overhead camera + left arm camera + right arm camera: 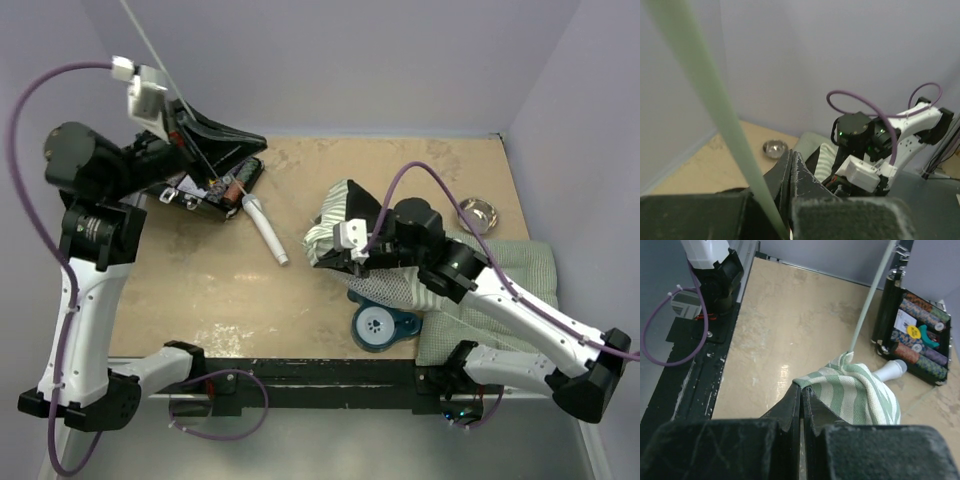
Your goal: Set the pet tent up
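The pet tent (335, 215) lies crumpled right of the table's middle, green-and-white striped with a black panel. My right gripper (325, 252) is at its left edge, and in the right wrist view the right gripper (802, 386) is shut on a fold of the tent's striped cloth (860, 390). A thin white pole (867, 300) runs out of that cloth toward the far left. My left gripper (262, 140) is raised at the back left. The left gripper (791, 154) is shut, with the pole (715, 100) pinched near the base of its fingers. The pole (160, 60) slants up out of the top view.
An open black case of poker chips (215, 185) lies under the left gripper, with a white tube (266, 228) beside it. A metal bowl (478, 213) sits at the back right, a green checked cushion (520, 265) at the right edge, and a teal bowl stand (380, 325) near the front.
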{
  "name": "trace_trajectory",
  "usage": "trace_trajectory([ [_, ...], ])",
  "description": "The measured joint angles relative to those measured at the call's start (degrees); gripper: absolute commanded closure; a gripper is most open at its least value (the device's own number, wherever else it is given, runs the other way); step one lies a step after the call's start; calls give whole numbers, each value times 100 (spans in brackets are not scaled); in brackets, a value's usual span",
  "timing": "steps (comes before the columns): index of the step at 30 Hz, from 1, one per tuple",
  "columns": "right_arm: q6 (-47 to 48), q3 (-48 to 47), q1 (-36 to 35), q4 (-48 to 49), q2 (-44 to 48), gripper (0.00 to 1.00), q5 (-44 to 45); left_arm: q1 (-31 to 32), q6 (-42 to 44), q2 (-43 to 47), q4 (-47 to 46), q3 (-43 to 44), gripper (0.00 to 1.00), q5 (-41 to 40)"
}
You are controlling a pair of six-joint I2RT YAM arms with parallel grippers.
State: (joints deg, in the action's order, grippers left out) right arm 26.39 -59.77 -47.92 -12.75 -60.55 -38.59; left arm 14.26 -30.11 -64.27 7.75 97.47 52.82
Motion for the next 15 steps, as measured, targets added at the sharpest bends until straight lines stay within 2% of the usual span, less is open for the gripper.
trace_trajectory([
  [3, -44, -50, -225, 92, -306, 100, 39, 109, 758, -35, 887, -435, 100, 17],
  [8, -39, -52, -485, 105, -509, 100, 101, 667, 2052, -63, 2164, -1198, 100, -271],
  [12, -39, -52, -608, 94, -597, 100, 140, 772, 2420, 138, 2583, -1694, 100, -387],
  [15, -28, -50, -610, 109, -601, 100, 186, 660, 2518, 201, 2675, -1333, 100, -413],
])
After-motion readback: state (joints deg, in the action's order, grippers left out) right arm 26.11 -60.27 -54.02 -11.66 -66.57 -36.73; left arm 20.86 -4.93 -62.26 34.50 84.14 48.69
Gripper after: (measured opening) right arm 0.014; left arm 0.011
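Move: Below the left hand, which is shut on the pole, the striped tent corner that the pole enters lies some 26 cm down and about 5 cm to the right, nearly level with it fore and aft; the microphone is on the table about 13 cm farther out, 3 cm left, 55 cm down. From the right hand, still pinching the fabric, that corner is about 4 cm ahead and 3 cm left, and the paw-print disc roughly 5 cm back, 13 cm right, 29 cm down. Bringing the pole down towards the striped corner, the still-shut left hand sinks fast by about 18 cm, drifting slightly to the right and tipping its fingers some 25 degrees downward, then rises again by about 2 cm. The right hand keeps its pinch on the fabric and carries it some 3 cm left and 3 cm down, drawing back a little, to meet the pole. ##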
